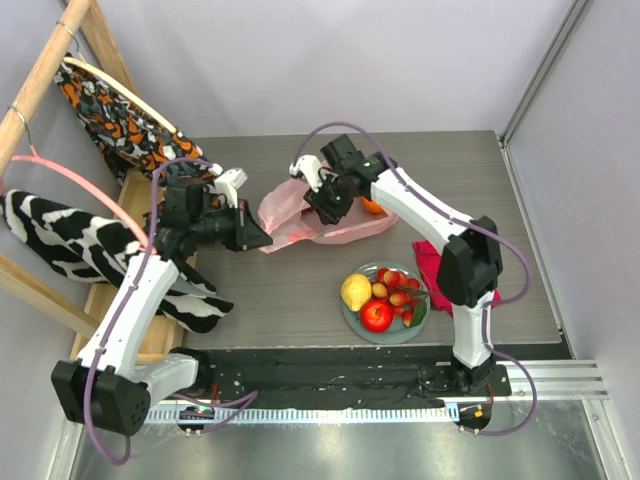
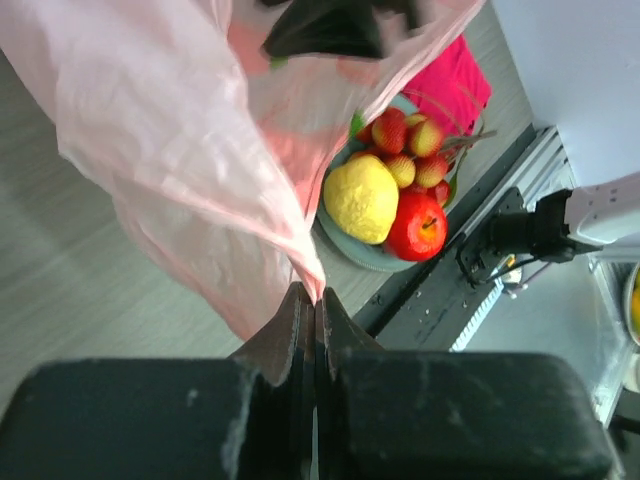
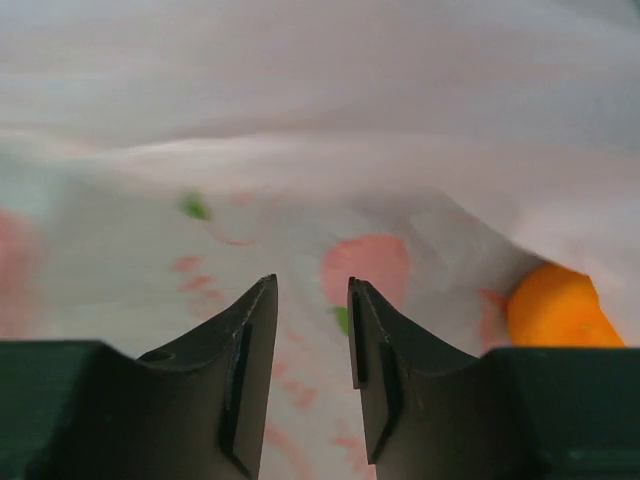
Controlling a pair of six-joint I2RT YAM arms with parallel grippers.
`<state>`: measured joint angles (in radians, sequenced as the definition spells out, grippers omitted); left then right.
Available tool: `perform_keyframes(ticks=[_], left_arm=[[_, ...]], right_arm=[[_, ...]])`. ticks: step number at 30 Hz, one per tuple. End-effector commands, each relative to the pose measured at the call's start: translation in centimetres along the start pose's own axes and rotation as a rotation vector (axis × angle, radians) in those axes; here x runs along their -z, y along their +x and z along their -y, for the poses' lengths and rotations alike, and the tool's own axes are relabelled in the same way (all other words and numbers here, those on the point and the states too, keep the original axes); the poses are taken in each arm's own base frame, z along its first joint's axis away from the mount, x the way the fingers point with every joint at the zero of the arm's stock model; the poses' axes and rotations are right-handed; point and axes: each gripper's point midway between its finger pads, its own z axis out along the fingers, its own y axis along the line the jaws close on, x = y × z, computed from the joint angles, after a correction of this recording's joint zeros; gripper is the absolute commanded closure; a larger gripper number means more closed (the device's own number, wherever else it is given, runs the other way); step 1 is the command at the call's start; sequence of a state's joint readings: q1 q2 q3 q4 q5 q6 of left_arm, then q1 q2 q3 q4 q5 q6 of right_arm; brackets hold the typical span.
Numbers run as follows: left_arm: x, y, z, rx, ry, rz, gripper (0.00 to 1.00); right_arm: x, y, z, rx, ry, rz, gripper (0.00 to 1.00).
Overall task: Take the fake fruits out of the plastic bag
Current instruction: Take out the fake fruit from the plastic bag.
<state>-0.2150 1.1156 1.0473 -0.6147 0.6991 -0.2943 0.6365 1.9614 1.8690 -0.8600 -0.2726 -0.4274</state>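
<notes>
The pale-pink plastic bag [image 1: 300, 215] lies on the table's middle. My left gripper [image 1: 262, 238] is shut on its near-left edge; in the left wrist view the film [image 2: 170, 130] runs down into the closed tips [image 2: 315, 295]. My right gripper [image 1: 325, 205] is inside the bag's mouth, open, jaws [image 3: 312, 290] a finger-width apart with only printed film [image 3: 300, 150] behind them. To its right, an orange fruit [image 3: 555, 310] sits in the bag [image 1: 371, 206]. A lemon [image 1: 356, 291], red apple [image 1: 377, 316] and lychees [image 1: 400, 290] lie on the grey-green plate [image 1: 395, 338].
A folded magenta cloth [image 1: 432, 265] lies right of the plate. A wooden rack [image 1: 110, 290] with patterned clothes [image 1: 120, 125] stands along the left side. A black rail [image 1: 330, 365] runs along the near edge. Walls close the back and right.
</notes>
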Motion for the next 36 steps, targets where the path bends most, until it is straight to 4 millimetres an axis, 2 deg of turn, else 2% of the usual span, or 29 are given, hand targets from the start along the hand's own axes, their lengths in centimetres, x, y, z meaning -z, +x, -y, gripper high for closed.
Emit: perform_keyframes(ticks=[1, 3, 4, 5, 6, 8, 9, 10, 12, 16, 18, 19, 20, 23, 24, 28, 29, 30, 31, 32, 33, 34, 35, 36], left_arm=[[4.7, -0.9, 4.1, -0.123, 0.056, 0.037, 1.0], [6.1, 0.3, 5.3, -0.092, 0.078, 0.03, 1.0], [6.3, 1.3, 5.4, -0.05, 0.082, 0.016, 1.0], [6.4, 1.7, 5.4, -0.038, 0.076, 0.015, 1.0], [6.5, 2.1, 5.1, -0.02, 0.065, 0.011, 1.0], [6.1, 3.3, 4.2, 0.028, 0.046, -0.01, 1.0], [5.7, 3.7, 3.6, 0.054, 0.032, -0.016, 1.0], [5.1, 3.5, 3.0, 0.067, 0.02, -0.007, 1.0], [4.0, 4.1, 1.3, 0.13, -0.022, -0.021, 1.0], [2.5, 3.0, -0.2, 0.123, -0.047, 0.0, 1.0], [2.1, 2.3, -0.1, 0.097, -0.032, -0.002, 1.0], [2.1, 2.1, 0.2, 0.075, -0.022, -0.002, 1.0], [2.1, 1.6, 0.9, -0.002, 0.004, 0.0, 1.0], [2.6, 2.1, 2.4, -0.153, 0.023, -0.021, 1.0], [2.7, 2.4, 2.2, -0.222, 0.009, -0.026, 1.0], [3.4, 4.5, 2.3, -0.298, -0.014, -0.045, 1.0], [3.5, 4.7, 2.4, -0.307, -0.017, -0.04, 1.0], [3.7, 4.9, 2.2, -0.312, -0.024, -0.045, 1.0], [3.7, 4.9, 2.0, -0.319, -0.031, -0.049, 1.0], [3.6, 4.8, 2.0, -0.319, -0.033, -0.052, 1.0], [3.3, 4.6, 1.9, -0.316, -0.029, -0.062, 1.0], [3.2, 4.4, 1.9, -0.32, -0.027, -0.065, 1.0], [3.0, 4.2, 1.8, -0.319, -0.029, -0.065, 1.0], [2.6, 4.1, 1.6, -0.317, -0.029, -0.071, 1.0]], right_arm=[[-0.9, 2.8, 3.7, 0.024, 0.185, -0.134, 0.6], [-0.7, 2.6, 3.8, 0.014, 0.201, -0.133, 0.6], [-0.6, 2.5, 3.2, 0.019, 0.2, -0.136, 0.6], [-0.9, 3.7, 2.5, 0.006, 0.192, -0.164, 0.6], [-0.1, 3.8, 1.8, 0.007, 0.195, -0.161, 0.6], [-0.1, 5.2, 0.5, 0.028, 0.211, -0.193, 0.6], [-0.5, 7.7, -0.4, 0.043, 0.203, -0.248, 0.59], [0.1, 7.9, -0.2, 0.061, 0.24, -0.244, 0.58], [-0.2, 9.4, -0.2, 0.08, 0.265, -0.277, 0.55], [-0.5, 9.8, 2.9, 0.098, 0.366, -0.299, 0.42], [-0.3, 9.5, 5.3, 0.069, 0.438, -0.29, 0.3], [-0.3, 9.4, 6.1, 0.061, 0.464, -0.288, 0.26], [-0.1, 9.9, 7.7, 0.047, 0.517, -0.306, 0.19], [-0.2, 10.2, 9.7, 0.016, 0.567, -0.305, 0.12], [-0.1, 10.6, 10.6, -0.015, 0.568, -0.302, 0.12], [-1.3, 12.2, 12.0, -0.121, 0.529, -0.311, 0.09], [-1.3, 11.6, 12.6, -0.15, 0.531, -0.289, 0.08], [-2.6, 12.3, 12.2, -0.166, 0.477, -0.305, 0.07], [-2.8, 12.4, 12.7, -0.18, 0.463, -0.304, 0.07], [-3.1, 11.6, 13.3, -0.181, 0.464, -0.292, 0.06], [-4.4, 12.6, 13.3, -0.177, 0.447, -0.333, 0.06], [-4.7, 12.1, 14.0, -0.173, 0.457, -0.329, 0.06], [-5.1, 12.5, 14.0, -0.172, 0.447, -0.351, 0.06], [-6.3, 13.4, 14.1, -0.171, 0.431, -0.382, 0.1]])
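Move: The orange in the bag lies about 10 cm to the right of the right hand, some 6 cm ahead and 12 cm below. The yellow fruit is about 7 cm right of that hand and 14 cm back, and the plate's middle some 14 cm right and 17 cm back, both well below. From the left hand, the orange is roughly 12 cm ahead, 23 cm right and 18 cm below. Right hand sweeps 13 cm right, down and forward, opening, towards the orange; left, still pinching bag, draws back. ##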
